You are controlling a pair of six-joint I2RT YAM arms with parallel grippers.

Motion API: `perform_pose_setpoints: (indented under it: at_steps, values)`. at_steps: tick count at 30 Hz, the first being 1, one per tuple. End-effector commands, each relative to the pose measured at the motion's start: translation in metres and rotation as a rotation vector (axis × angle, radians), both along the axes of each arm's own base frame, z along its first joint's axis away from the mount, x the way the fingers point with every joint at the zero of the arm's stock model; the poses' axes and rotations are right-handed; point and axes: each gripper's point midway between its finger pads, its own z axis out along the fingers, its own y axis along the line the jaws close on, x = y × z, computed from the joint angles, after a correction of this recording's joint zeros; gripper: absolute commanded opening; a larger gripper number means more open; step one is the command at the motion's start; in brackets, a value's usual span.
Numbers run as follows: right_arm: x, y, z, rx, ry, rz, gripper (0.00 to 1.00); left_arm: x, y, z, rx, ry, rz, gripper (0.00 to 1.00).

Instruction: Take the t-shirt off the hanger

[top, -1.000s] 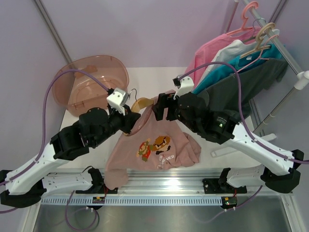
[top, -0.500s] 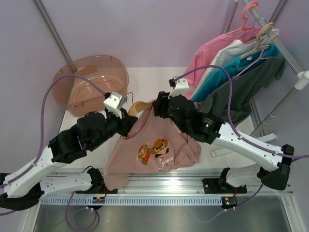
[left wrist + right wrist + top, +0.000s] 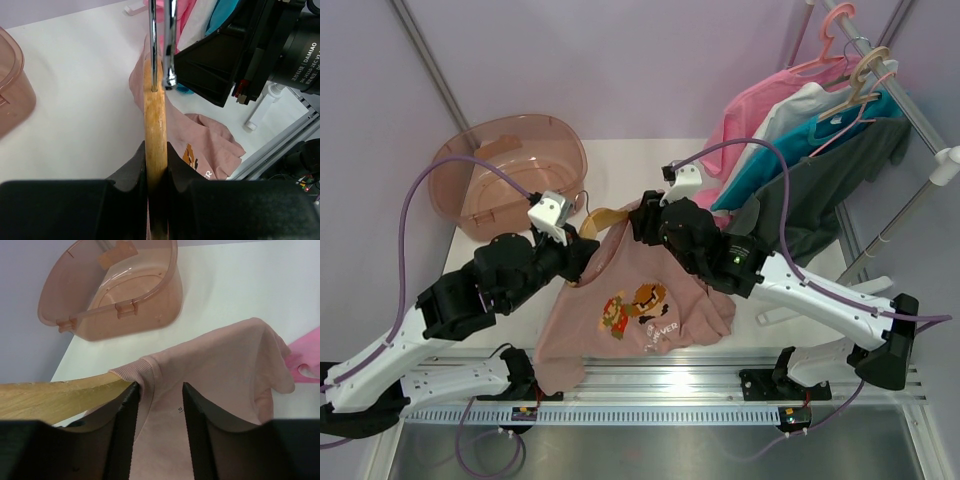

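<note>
The mauve-pink t-shirt (image 3: 645, 300) with a cartoon game print hangs on the wooden hanger (image 3: 607, 216) above the table, its hem trailing to the near edge. My left gripper (image 3: 582, 246) is shut on the hanger's wooden arm (image 3: 155, 115), just below the metal hook (image 3: 170, 45). My right gripper (image 3: 647, 216) is open at the shirt's collar. In the right wrist view its jaws straddle the ribbed neckline of the t-shirt (image 3: 215, 365), and the hanger (image 3: 55, 395) runs out to the left beside the left finger (image 3: 125, 425).
A translucent pink tub (image 3: 510, 170) sits at the back left of the white table (image 3: 620, 165). At the right a clothes rack (image 3: 920, 120) carries bright pink, white, teal and dark grey garments (image 3: 810, 140) on pink and tan hangers. A metal rail (image 3: 660, 385) runs along the near edge.
My right gripper has moved slightly left at the collar beside the hanger. The left arm has shifted slightly left, still holding the hanger.
</note>
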Motion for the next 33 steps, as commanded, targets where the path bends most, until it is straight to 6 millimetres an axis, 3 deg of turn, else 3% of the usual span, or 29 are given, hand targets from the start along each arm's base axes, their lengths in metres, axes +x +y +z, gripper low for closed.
perform_pose_setpoints:
  at_steps: [1,2,3,4,12,18,23,27,33]
  values:
    - [0.0,0.021,0.003,0.067,-0.002,0.031,0.43,-0.012,-0.021,0.045,-0.19,-0.053,-0.104,0.0]
    - [0.002,0.021,0.004,0.069,-0.003,0.026,0.36,-0.014,-0.022,0.045,-0.196,-0.053,-0.116,0.0]
    - [0.003,0.021,0.004,0.066,-0.003,0.019,0.12,-0.017,-0.024,0.044,-0.197,-0.048,-0.134,0.0]
    - [0.008,0.019,0.005,0.061,-0.007,-0.014,0.0,-0.018,-0.025,0.043,-0.196,-0.044,-0.141,0.0]
    - [0.029,-0.005,0.017,-0.04,-0.033,-0.175,0.0,-0.039,-0.016,0.047,-0.232,-0.076,-0.231,0.0]
    - [0.051,-0.037,0.018,-0.039,-0.012,-0.242,0.0,-0.044,0.001,0.047,-0.244,-0.107,-0.22,0.0]
    - [0.072,-0.062,-0.003,-0.063,0.042,-0.287,0.0,-0.061,0.001,0.064,-0.288,-0.153,-0.311,0.0]
    - [0.082,-0.081,-0.022,-0.062,0.076,-0.317,0.0,-0.066,0.013,0.078,-0.333,-0.199,-0.309,0.0]
    - [0.078,-0.08,-0.042,-0.017,0.115,-0.259,0.0,-0.067,0.031,0.091,-0.374,-0.245,-0.269,0.0]
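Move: The t-shirt's collar edge by the hanger's far shoulder sits between the right hand's open fingers, about 1 cm ahead and 1 cm left of its hand point. The wooden hanger's bare stretch runs back from there, its middle some 5 cm left and 3 cm back; the wire hook is about 8 cm left, 1 cm back and 3 cm higher; the plastic bin lies roughly 25 cm ahead, 33 cm left, far below. From the left hand that collar edge is some 9 cm ahead and 9 cm right. The right fingers shut on the collar edge while the hand dips a little, then keep the pinch and pull the cloth forward and to the right along the hanger towards and past its far end, ending about 6 cm farther out, 5 cm right and 3 cm lower, while the wrist first swings about 10 degrees clockwise. Against that pull the left hand keeps its closed grip on the hanger's near end and draws back some 4 cm and left about 2 cm, turning roughly 10 degrees clockwise, so the hands part. ##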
